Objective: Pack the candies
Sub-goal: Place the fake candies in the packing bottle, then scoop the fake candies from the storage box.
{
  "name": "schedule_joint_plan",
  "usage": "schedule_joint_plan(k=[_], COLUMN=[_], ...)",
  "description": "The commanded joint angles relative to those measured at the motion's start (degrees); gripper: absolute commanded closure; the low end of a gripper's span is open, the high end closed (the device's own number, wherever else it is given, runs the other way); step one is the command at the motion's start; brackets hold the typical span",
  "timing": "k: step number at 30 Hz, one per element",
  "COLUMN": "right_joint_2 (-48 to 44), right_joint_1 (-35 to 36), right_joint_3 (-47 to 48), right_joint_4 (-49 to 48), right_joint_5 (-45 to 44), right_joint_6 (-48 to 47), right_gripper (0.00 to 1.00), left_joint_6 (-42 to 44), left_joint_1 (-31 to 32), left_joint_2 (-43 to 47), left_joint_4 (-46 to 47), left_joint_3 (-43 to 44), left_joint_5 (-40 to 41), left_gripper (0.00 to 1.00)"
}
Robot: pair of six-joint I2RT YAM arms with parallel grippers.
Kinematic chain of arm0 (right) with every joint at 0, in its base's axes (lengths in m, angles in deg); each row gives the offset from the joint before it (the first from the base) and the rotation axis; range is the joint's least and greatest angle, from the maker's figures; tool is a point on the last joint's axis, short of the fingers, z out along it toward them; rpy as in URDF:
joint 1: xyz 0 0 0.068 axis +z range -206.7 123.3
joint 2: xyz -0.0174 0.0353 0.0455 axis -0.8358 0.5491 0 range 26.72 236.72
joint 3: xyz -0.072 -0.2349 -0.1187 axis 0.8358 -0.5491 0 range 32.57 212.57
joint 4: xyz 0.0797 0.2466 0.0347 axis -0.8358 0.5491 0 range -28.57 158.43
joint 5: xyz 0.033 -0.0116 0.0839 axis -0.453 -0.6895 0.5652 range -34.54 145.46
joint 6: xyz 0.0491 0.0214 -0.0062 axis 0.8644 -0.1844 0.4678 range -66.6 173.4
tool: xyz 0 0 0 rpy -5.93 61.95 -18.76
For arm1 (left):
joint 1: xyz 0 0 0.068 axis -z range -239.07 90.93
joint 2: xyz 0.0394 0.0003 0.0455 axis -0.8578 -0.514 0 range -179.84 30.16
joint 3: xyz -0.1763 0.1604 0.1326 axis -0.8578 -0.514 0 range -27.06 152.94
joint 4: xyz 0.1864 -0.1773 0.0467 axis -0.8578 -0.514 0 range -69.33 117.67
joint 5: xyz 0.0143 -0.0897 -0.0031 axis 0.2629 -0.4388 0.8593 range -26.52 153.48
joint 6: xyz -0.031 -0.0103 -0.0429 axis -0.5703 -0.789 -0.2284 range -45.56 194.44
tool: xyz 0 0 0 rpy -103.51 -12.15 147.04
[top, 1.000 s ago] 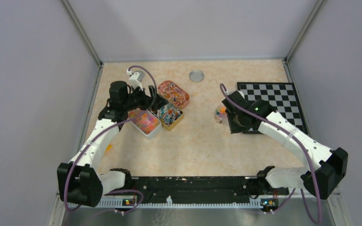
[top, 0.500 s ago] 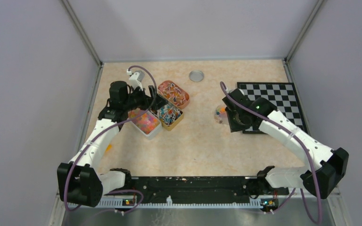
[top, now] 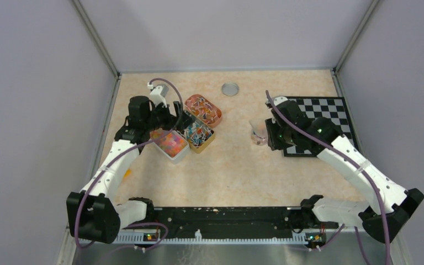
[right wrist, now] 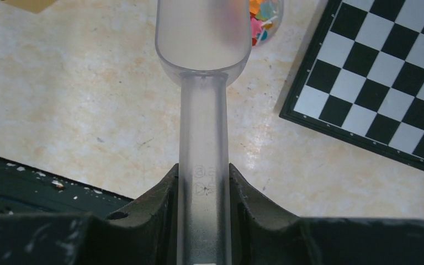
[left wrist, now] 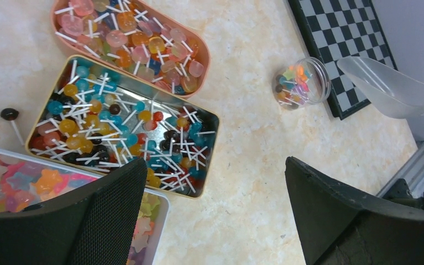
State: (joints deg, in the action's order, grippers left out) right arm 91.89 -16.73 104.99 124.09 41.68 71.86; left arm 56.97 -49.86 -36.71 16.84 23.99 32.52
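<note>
Star-shaped candies (left wrist: 27, 185) in pink, orange and yellow fill a white tray (top: 169, 142) at the left. My left gripper (left wrist: 215, 165) hangs open over that tray's corner, holding nothing; from above it (top: 168, 118) sits by the tins. A small clear jar (left wrist: 301, 83) with mixed coloured sweets stands beside the checkerboard. My right gripper (right wrist: 203, 176) is shut on the handle of a translucent plastic scoop (right wrist: 203, 33). The scoop's bowl (left wrist: 386, 88) looks empty and hovers just by the jar (right wrist: 266, 16), covering part of it from above (top: 258, 132).
A pink oval tin (left wrist: 132, 38) and a gold rectangular tin (left wrist: 121, 127), both full of lollipops, lie next to the white tray. One loose lollipop (left wrist: 9, 115) lies beside them. A checkerboard (top: 320, 124) lies at the right, a round metal lid (top: 230, 89) at the back.
My right arm has swung outward and its wrist has shifted toward the back, bringing the scoop over the jar. The left arm has not moved.
</note>
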Motion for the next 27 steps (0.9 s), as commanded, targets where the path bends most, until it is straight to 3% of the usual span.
schedule_joint_plan(k=[1,8,15,18,20,23,27], right_joint_2=[-2.5,-1.2,5.7,10.0,13.5,19.4,26.1], right_joint_1=[-0.1,2.5,8.7,10.8,12.4,14.5,16.3], right_joint_3=[-1.2,-1.7,4.3,7.1,9.9,14.8,22.5], right_joint_4=[-7.4,-16.5,-21.0,-21.5,-21.0,-19.4,-16.0], right_joint_5=[5.1,8.3,9.0,10.7,11.0,11.7,13.6], right_joint_6=[-1.9,-1.1,-2.5,-3.3,-3.9,-4.6,-5.5], right_gripper=[1.00,1.00,1.00,1.00,1.00,1.00,1.00], left_joint_6=[2.2,-4.5,-8.9,-10.9,-14.3,-21.1,-30.0], left_joint_1=[0.3,0.2,-0.1,-0.9,-2.8,-8.2,-19.6], left_joint_2=[3.5,6.6,6.3,6.1,5.2,3.6,-1.9], left_joint_4=[0.1,-3.9,-8.2,-9.7,-9.9,-9.2,-7.4], left_joint_3=[0.4,-0.2,-1.6,0.0,0.3,-1.4,-3.3], left_joint_5=[6.0,34.2,48.2,55.0,53.9,45.1,33.4], left_gripper=[0.01,0.01,0.01,0.06,0.10,0.18,0.30])
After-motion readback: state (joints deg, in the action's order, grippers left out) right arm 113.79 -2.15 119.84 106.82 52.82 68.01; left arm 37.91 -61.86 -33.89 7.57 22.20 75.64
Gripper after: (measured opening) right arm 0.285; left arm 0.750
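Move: My right hand holds the scoop. The gold lollipop tray lies about 29 cm to its left and 12 cm ahead, the white star-candy box 39 cm left and 8 cm ahead, the salmon box 27 cm left and 21 cm ahead; the packing bottle stands some 12 cm ahead and 3 cm left. From my empty left hand the gold tray is 3 cm ahead and 2 cm right, the white box 8 cm left and 2 cm back. The trays sit nearly 20 cm below both hands. I carry the scoop away from the bottle, sweeping my right hand some 19 cm left towards the gold tray at nearly the same height, turning it about 25 degrees counter-clockwise and keeping my grip on the handle. At the same time my left hand clears the trays: about 18 cm left, swinging some 60 degrees counter-clockwise and sinking a little late on, its wide-open fingers starting to close on nothing. ##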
